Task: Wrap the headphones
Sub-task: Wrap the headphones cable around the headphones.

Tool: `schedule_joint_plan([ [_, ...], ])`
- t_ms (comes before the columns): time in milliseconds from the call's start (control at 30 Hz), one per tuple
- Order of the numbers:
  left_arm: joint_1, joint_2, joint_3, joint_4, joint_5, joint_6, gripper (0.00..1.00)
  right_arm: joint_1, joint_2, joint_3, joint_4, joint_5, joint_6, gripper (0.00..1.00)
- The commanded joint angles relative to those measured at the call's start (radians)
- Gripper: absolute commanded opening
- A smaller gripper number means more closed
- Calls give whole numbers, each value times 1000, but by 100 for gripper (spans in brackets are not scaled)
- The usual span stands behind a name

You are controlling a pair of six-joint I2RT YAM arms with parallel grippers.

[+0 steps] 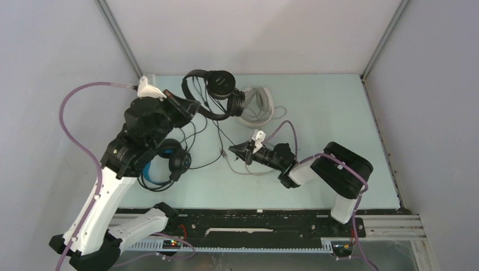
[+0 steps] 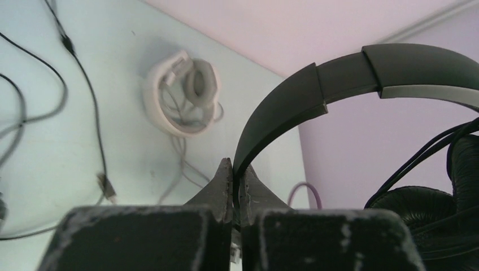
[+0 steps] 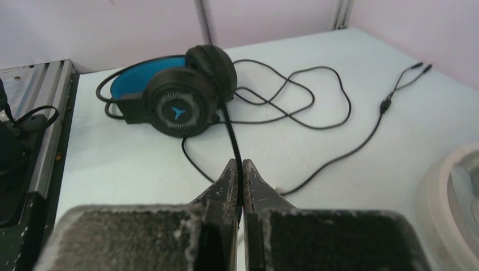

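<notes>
My left gripper (image 1: 182, 107) (image 2: 234, 169) is shut on the headband (image 2: 339, 79) of the all-black headphones (image 1: 220, 84), which hang lifted at the back left; one ear cup (image 2: 435, 209) shows at the right. My right gripper (image 1: 231, 149) (image 3: 238, 166) is shut on a thin black cable (image 3: 233, 132) near the table's middle. In the right wrist view that cable runs up past the headphones with the blue headband (image 3: 175, 101) (image 1: 164, 164), which lie on the table at the left. The white-grey headphones (image 1: 257, 107) (image 2: 181, 96) lie at the back, with their pale cable coiled inside them.
Loose black cables (image 1: 197, 135) (image 3: 294, 96) loop over the pale green table (image 1: 327, 113) between the headphones. A split cable end (image 3: 395, 90) lies at the back left. Grey walls stand on three sides. A metal rail (image 1: 254, 226) runs along the near edge.
</notes>
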Motion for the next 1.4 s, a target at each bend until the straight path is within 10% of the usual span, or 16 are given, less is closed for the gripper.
schedule_joint_plan([
  [0,66,-17,123,11,-96,89,0,-27,-88,-98,77,15,42,0],
  [1033,172,78,231,-182,116,426,0,-234,-212,-259,96,38,236,0],
  [1367,142,95,116,-209,298,667,0,-342,-401,-90,-498,-33,353,0],
])
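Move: Some 8 cm to the right of the left hand, 3 cm ahead and about level with it, are the ear cups of the black headphones whose band it grips. From the right hand, closed on their cable, the cups are about 25 cm above, 3 cm ahead and hardly to either side. On the table about 12 cm below the right hand, the white headphones lie 28 cm ahead and 10 cm right, the blue-black headphones 26 cm left and level. Carrying the pinched cable out from beneath the held headphones, the right hand goes about 12 cm right, swinging some 5 cm forward late on, and turns clockwise, fingers still shut. The left hand keeps the headband and shifts about 6 cm left, then eases partly back while sinking 3 cm below its start, rolling some 30 degrees with its left side rising. ##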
